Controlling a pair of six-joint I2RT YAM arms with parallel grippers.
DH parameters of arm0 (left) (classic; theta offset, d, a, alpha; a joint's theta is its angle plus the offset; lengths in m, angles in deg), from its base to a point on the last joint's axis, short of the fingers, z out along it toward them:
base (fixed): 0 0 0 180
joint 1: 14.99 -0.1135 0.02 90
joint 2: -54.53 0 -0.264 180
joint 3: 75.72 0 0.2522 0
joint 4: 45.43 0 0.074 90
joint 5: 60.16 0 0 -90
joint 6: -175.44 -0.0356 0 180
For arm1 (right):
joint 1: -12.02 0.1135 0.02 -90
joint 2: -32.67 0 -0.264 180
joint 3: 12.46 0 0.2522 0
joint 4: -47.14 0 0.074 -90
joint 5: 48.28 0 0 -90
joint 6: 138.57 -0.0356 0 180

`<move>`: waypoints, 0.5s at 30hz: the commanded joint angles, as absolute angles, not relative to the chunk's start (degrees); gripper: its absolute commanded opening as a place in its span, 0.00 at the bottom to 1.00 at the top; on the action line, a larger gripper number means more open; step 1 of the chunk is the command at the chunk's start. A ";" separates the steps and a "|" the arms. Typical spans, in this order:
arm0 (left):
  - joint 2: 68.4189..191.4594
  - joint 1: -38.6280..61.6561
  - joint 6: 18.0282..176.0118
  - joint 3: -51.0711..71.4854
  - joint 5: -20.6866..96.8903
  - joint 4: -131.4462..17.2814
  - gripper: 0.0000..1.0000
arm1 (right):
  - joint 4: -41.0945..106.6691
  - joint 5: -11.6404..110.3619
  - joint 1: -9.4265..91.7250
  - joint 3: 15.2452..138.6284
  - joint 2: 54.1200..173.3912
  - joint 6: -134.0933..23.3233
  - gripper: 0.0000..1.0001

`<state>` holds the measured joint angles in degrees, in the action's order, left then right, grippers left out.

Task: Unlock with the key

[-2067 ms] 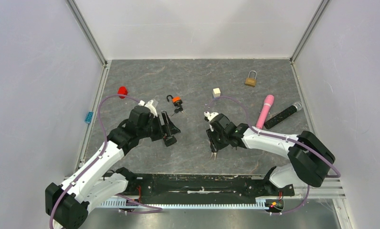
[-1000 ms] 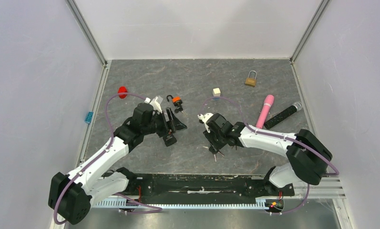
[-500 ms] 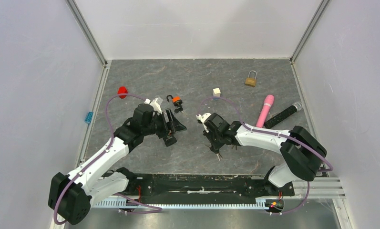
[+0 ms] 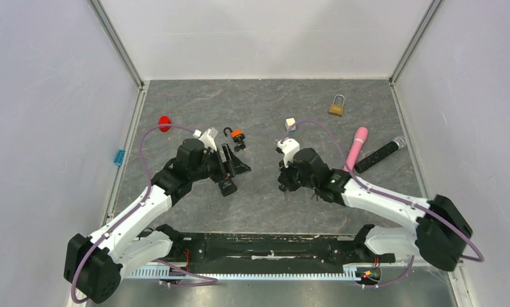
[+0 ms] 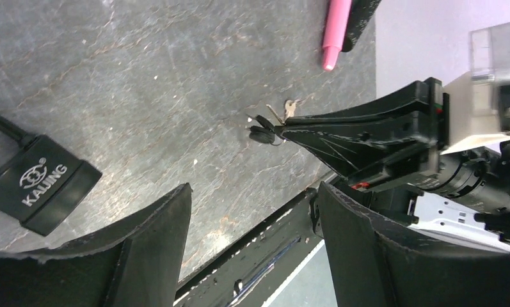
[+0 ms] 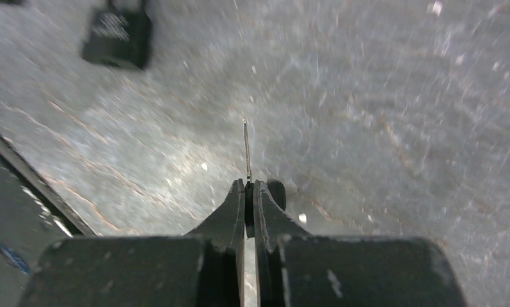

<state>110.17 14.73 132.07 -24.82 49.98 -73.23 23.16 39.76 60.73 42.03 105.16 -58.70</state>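
My right gripper [image 4: 284,185] is shut on a small key with a black head. In the right wrist view its thin blade [image 6: 246,150] sticks straight out past the gripper [image 6: 249,187]. The left wrist view shows the key bunch [image 5: 265,131] hanging at the right gripper's fingertips [image 5: 316,131], above the floor. A black padlock [image 4: 227,187] marked KAIJING lies on the grey floor, just outside my left finger [image 5: 38,185]. It also shows far off, blurred, in the right wrist view [image 6: 118,29]. My left gripper [image 4: 234,171] is open and empty [image 5: 252,192].
An orange padlock [image 4: 237,135] with keys lies behind the left gripper. A brass padlock [image 4: 336,105], a white cube [image 4: 290,123], a pink cylinder [image 4: 356,148] and a black cylinder [image 4: 380,155] lie to the right. A red piece [image 4: 164,122] lies at the left.
My right gripper has swung away from the near edge towards the middle, carrying the key off the floor. The left arm has hardly moved and stays open beside the black padlock.
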 commanded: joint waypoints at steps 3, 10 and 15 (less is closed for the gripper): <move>107.20 14.91 128.63 -22.57 53.06 -63.25 0.76 | 50.41 52.10 56.77 33.69 94.37 -62.46 0.00; 107.15 14.90 120.76 -15.70 55.73 -59.54 0.77 | 66.76 63.90 54.72 31.76 93.61 -67.53 0.00; 108.00 14.90 120.58 -13.92 61.80 -51.14 0.77 | 76.33 68.76 54.06 30.62 94.67 -73.23 0.00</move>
<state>108.03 14.73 124.33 -16.75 55.64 -60.53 62.64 62.21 54.70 31.65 94.04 -67.66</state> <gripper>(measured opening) 0.765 0.023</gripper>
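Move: The right hand already holds the bunch of keys off the table, just past its fingertips; the open left gripper it is taken towards is about 12 cm to its left, level fore and aft, some 8 cm higher. From the left hand those keys lie about 12 cm to the right and 9 cm lower. The black padlock lies 5 cm left of the left hand, 1 cm ahead and 15 below; the orange padlock is about 19 cm ahead, 2 cm left, equally low. The small keys lie 9 cm to the right hand's right, level with it and 8 cm below. The right hand keeps its shut grip on the keys and lifts them quickly, about 13 cm up and some 5 cm left towards the open left gripper, while the wrist swings its left side up by roughly 40 degrees so that the fingers and the gripped key level out and point across to the left. The left hand, fingers staying wide open, climbs about 12 cm away from the black padlock, easing a little right and forward towards the keys as its fingers tip up some 25 degrees to face the right hand, without yet touching them. ##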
